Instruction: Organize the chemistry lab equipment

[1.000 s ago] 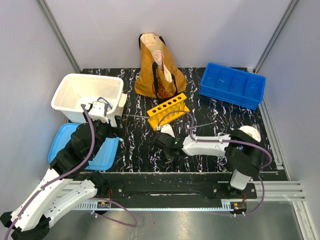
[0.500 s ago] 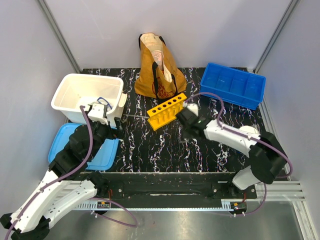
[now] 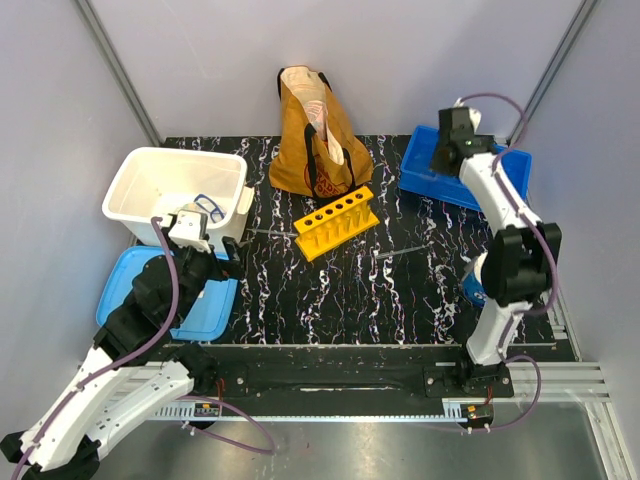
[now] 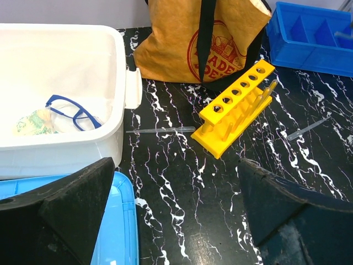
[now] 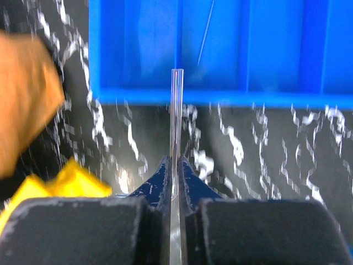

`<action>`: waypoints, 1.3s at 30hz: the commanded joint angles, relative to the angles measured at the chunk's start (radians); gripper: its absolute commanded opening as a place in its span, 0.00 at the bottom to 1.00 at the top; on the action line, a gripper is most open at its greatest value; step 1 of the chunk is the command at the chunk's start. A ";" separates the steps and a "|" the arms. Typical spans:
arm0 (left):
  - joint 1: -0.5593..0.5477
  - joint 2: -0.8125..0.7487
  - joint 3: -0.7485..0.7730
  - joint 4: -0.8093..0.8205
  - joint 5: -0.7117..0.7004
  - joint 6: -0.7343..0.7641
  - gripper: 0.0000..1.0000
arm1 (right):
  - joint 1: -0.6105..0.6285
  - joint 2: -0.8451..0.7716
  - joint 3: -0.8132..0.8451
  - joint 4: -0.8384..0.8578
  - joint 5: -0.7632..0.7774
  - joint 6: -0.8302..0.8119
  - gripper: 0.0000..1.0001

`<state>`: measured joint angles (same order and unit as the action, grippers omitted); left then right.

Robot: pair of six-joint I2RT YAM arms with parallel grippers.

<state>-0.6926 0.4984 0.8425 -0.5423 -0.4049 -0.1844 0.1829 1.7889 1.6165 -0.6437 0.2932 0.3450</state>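
Note:
The yellow six-hole test-tube rack (image 3: 336, 222) (image 4: 237, 107) stands mid-table, with no tube showing in its holes. My right gripper (image 3: 441, 160) (image 5: 174, 160) hangs at the back right, at the left end of the blue divided bin (image 3: 465, 170). It is shut on a thin clear tube (image 5: 176, 110) that sticks out ahead toward the bin's near wall. My left gripper (image 4: 176, 210) (image 3: 200, 232) is open and holds nothing, high by the white tub. Two thin clear pipettes lie on the table, one left of the rack (image 4: 160, 130) and one to its right (image 4: 309, 128).
The white tub (image 3: 175, 190) at the left holds blue-framed safety glasses (image 4: 71, 110). A light blue lid (image 3: 130, 290) lies in front of it. The mustard tote bag (image 3: 315, 135) stands behind the rack. A thin stick (image 5: 207, 25) lies in one bin compartment.
My right arm has swung from the front middle of the table up and back to the blue bin, carrying the clear tube. The left arm has barely moved.

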 commanded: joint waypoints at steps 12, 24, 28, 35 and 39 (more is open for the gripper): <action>-0.001 -0.001 -0.043 0.090 -0.136 0.033 0.97 | -0.206 0.708 1.014 -0.229 -0.080 -0.135 0.02; -0.001 -0.003 -0.071 0.128 -0.163 0.048 0.97 | -0.212 0.793 0.927 -0.068 -0.051 -0.166 0.02; -0.001 0.002 -0.075 0.137 -0.164 0.049 0.97 | -0.215 0.817 0.930 -0.067 -0.046 -0.170 0.03; -0.001 0.029 -0.075 0.142 -0.155 0.054 0.97 | -0.217 0.843 0.898 -0.065 -0.029 -0.149 0.04; -0.001 0.026 -0.079 0.145 -0.167 0.056 0.98 | -0.217 0.863 0.898 -0.065 -0.037 -0.153 0.09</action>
<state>-0.6926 0.5220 0.7631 -0.4534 -0.5388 -0.1459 -0.0292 2.6308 2.5198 -0.7288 0.2279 0.1947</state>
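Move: The right gripper, holding a clear glass tube, is bound for the blue bin's second compartment from the left, about 15 cm ahead, 10 cm to its right and 15 cm below. The yellow rack stands some 22 cm to the right gripper's left and 3 cm back, the orange bag about 25 cm left and 12 cm ahead; the loose pipette lies around 12 cm back and 5 cm left. From the left gripper, that compartment is roughly 40 cm ahead, 58 cm right and 25 cm below. Carry the pinched tube with the right gripper quickly forward and to the right, some 16 cm out and 9 cm across, past the bin's near rim, then sink about 12 cm into the compartment between its two dividers, fingers kept shut. Meanwhile ease the open, empty left gripper a couple of centimetres forward, left and down, turning slightly counter-clockwise. ##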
